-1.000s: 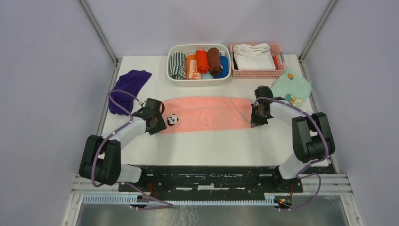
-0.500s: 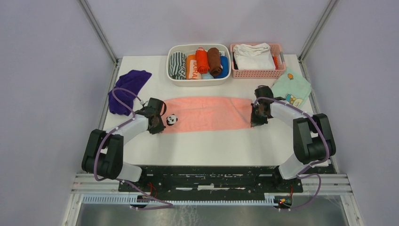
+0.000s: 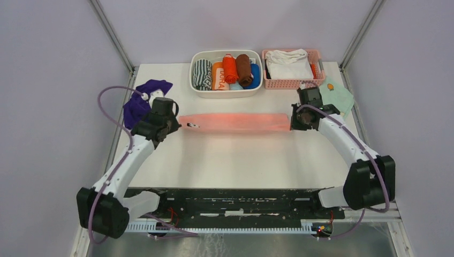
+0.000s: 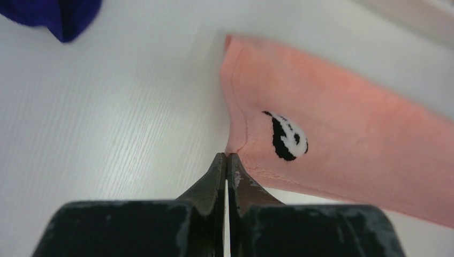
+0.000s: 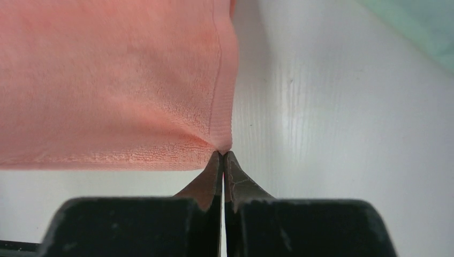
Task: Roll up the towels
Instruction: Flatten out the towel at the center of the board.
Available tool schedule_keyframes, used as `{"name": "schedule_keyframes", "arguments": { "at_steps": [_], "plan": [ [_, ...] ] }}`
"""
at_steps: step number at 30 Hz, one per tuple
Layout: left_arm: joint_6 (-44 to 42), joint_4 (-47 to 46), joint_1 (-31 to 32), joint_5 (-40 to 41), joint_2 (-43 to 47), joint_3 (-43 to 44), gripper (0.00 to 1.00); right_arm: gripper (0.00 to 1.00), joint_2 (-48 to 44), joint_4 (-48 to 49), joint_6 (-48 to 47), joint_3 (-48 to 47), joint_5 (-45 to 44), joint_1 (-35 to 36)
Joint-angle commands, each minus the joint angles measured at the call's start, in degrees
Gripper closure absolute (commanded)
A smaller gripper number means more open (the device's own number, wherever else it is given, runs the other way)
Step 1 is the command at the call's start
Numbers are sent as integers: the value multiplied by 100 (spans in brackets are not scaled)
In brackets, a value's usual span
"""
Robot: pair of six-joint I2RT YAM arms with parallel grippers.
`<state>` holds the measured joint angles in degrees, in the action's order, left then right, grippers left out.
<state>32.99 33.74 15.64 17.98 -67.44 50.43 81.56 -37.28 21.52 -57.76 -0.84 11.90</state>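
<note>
The salmon-pink towel (image 3: 235, 122) is stretched as a narrow band across the table's middle, with a small panda mark (image 4: 286, 136) near its left end. My left gripper (image 3: 175, 125) is shut on the towel's near left corner (image 4: 235, 147). My right gripper (image 3: 296, 122) is shut on its near right corner (image 5: 223, 140). In both wrist views the fingertips pinch the hem, left gripper (image 4: 226, 156) and right gripper (image 5: 223, 153). The purple towel (image 3: 142, 100) lies crumpled at the far left, behind the left arm.
A white tub (image 3: 225, 92) with several rolled cloths stands at the back centre. Beside it is a pink basket (image 3: 292, 83) holding a white folded cloth (image 3: 288, 63). A mint-green printed cloth (image 3: 340, 95) lies behind the right gripper.
The left gripper closed on the pink towel's corner. Both arms then lifted the near edge off the table, so the towel now looks much narrower.
</note>
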Motion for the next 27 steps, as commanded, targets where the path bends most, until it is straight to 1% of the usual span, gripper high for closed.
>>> {"name": "schedule_keyframes", "arguments": {
  "at_steps": [1,5,9,11,14,17,20,24,27],
  "plan": [
    [-329,311,18,631,935,728,97,100,-909,-589,-226,-778,-563,5],
    [-317,457,18,811,1815,1021,97,99,-1738,-1138,-382,-1105,-667,9],
    [-418,498,18,639,2605,1162,97,100,-2431,-1574,-482,-1355,-524,5],
    [-451,518,18,549,2911,1174,96,100,-2673,-1734,-478,-1431,-341,5],
    [-454,592,18,471,2988,1117,95,100,-2775,-1920,-435,-1478,-132,8],
    [-461,515,18,478,2725,920,95,100,-2584,-1795,-382,-1385,-199,5],
    [-369,157,16,489,2182,603,95,100,-2106,-1295,-283,-1169,-359,5],
    [-239,-777,5,524,1200,183,96,100,-1027,-420,-257,-1054,-640,-3],
    [-293,-1489,-31,507,250,208,97,100,-83,192,-249,-1196,-826,-20]
  ]
}}
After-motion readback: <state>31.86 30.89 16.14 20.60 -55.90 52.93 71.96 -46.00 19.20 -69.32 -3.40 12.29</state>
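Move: Both hands still pinch the near corners of the salmon towel, held up off the board. Its middle lies about 22 cm right, 4 cm ahead and 6 cm below the left hand, and about 22 cm left, 4 cm ahead and 4 cm below the right. The purple towel is some 12 cm ahead and 14 cm left of the left hand, 11 cm lower. The green towel is some 14 cm ahead and 16 cm right of the right hand, 8 cm lower. Upward together in one fast flick, both hands whip the salmon towel some 19 cm higher while drawing back about 6 cm, fingers tipping up some 25 to 35 degrees. Then they turn round, swinging down and forward again with the fingers tipping back down, still well above the board. Both grippers keep their pinch on the corners. ##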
